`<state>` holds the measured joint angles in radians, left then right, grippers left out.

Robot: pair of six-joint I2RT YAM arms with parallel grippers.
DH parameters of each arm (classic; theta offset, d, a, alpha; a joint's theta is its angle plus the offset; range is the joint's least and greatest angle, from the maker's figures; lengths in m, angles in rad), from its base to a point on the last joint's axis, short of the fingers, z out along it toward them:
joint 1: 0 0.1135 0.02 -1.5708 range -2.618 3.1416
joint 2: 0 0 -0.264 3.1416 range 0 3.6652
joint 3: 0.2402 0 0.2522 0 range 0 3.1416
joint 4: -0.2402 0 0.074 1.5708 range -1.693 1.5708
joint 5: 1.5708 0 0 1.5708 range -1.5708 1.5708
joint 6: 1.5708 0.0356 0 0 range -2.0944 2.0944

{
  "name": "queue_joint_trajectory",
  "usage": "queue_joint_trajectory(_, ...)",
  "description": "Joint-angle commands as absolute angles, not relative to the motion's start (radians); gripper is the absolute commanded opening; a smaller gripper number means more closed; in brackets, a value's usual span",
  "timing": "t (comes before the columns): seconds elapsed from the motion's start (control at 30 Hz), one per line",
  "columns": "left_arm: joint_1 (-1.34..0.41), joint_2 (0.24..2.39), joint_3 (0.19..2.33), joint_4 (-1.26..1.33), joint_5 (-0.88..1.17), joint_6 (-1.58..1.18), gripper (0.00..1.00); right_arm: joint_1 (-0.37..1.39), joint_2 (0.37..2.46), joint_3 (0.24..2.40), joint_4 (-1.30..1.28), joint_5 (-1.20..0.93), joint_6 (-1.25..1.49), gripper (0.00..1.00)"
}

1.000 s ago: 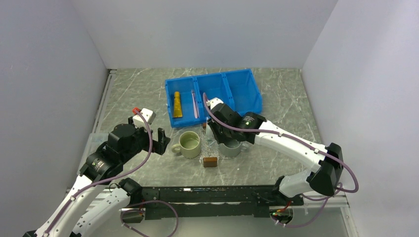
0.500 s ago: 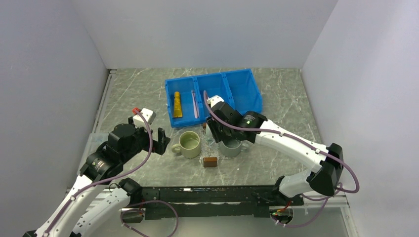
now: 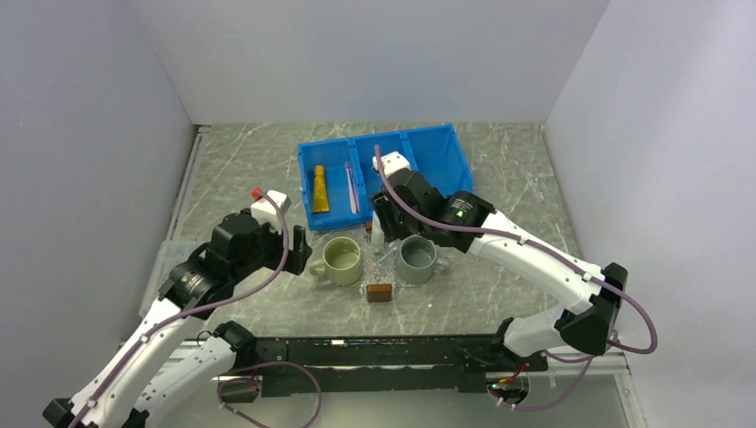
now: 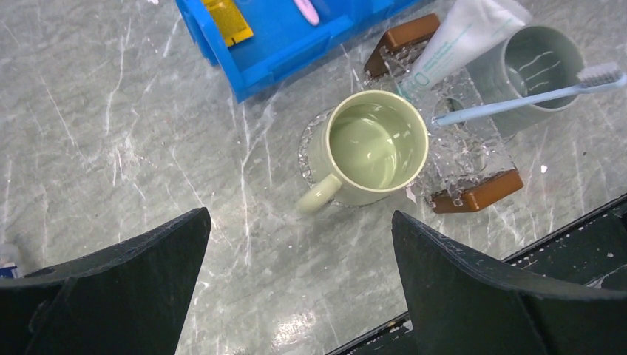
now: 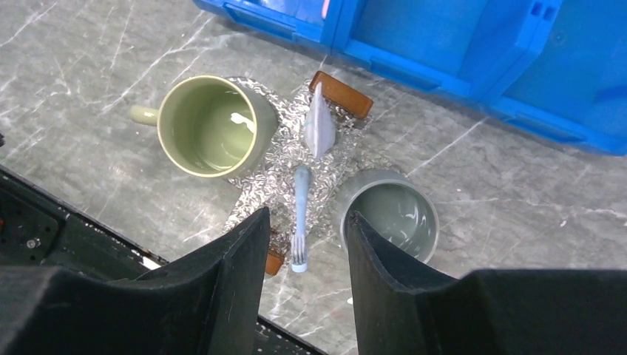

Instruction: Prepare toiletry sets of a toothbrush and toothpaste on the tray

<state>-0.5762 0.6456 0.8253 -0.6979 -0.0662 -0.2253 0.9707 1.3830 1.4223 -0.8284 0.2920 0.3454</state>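
The clear tray (image 5: 275, 176) with brown block handles (image 4: 480, 194) lies between a green mug (image 3: 342, 259) and a grey mug (image 3: 416, 259). A white toothpaste tube (image 4: 451, 48) rests on it near the far handle. A light-blue toothbrush (image 5: 300, 211) slants across the tray, and in the left wrist view its head shows over the grey mug's rim. My right gripper (image 5: 307, 233) hovers above it, open and holding nothing. A yellow toothpaste (image 3: 319, 189) and a pink toothbrush (image 3: 351, 187) lie in the blue bin (image 3: 446, 152). My left gripper (image 4: 297, 214) is open, left of the green mug.
The blue three-compartment bin sits just behind the tray. Both mugs (image 5: 207, 126) (image 5: 392, 211) crowd the tray's sides. The black rail of the arm mount (image 3: 374, 343) runs along the table's near edge.
My right gripper has widened its jaws and lifted back toward the bin, uncovering the grey mug. The left arm has shifted only slightly.
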Motion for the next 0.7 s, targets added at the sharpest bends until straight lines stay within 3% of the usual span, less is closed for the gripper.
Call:
queue_joint_trajectory(0.0, -0.571, 0.736, 0.902, -0.680, -0.093, -0.282, 0.99, 0.976, 1.323, 1.458, -0.844, 0.369, 0.330, 0.45)
queue_joint_trajectory(0.47, -0.569, 1.181, 1.194, -0.665, -0.102, -0.391, 0.99, 0.976, 1.104, 1.327, -0.836, 0.417, 0.314, 0.46)
queue_joint_trajectory(0.67, -0.545, 1.390, 1.341, -0.660, -0.095, -0.409, 0.93, 0.973, 1.012, 1.282, -0.837, 0.401, 0.312, 0.46)
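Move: The left hand is aimed at the pink toothbrush lying in the blue box, about 26 cm ahead, 9 cm to its right and 18 cm below. The yellow toothpaste lies as far ahead and as far down but straight in front, and the green mug stands 5 cm ahead, 7 cm to the right and 15 cm below. From the right hand that brush is roughly 24 cm ahead, 6 cm left and 20 cm down; the grey mug is 9 cm right, 1 cm ahead, 17 cm below. The left arm speeds up forward and to its right, about 12 cm in all and almost level, going high past the green mug towards the pink toothbrush in the box, its wide-open fingers tipping some 15 degrees further down and touching nothing. Meanwhile the right hand, already empty and still about half open, backs out of the way of the white toothpaste and blue toothbrush at the clear holder, swinging right above the grey mug and rising about 5 cm, drawing back slightly as its fingers tip up a little. ##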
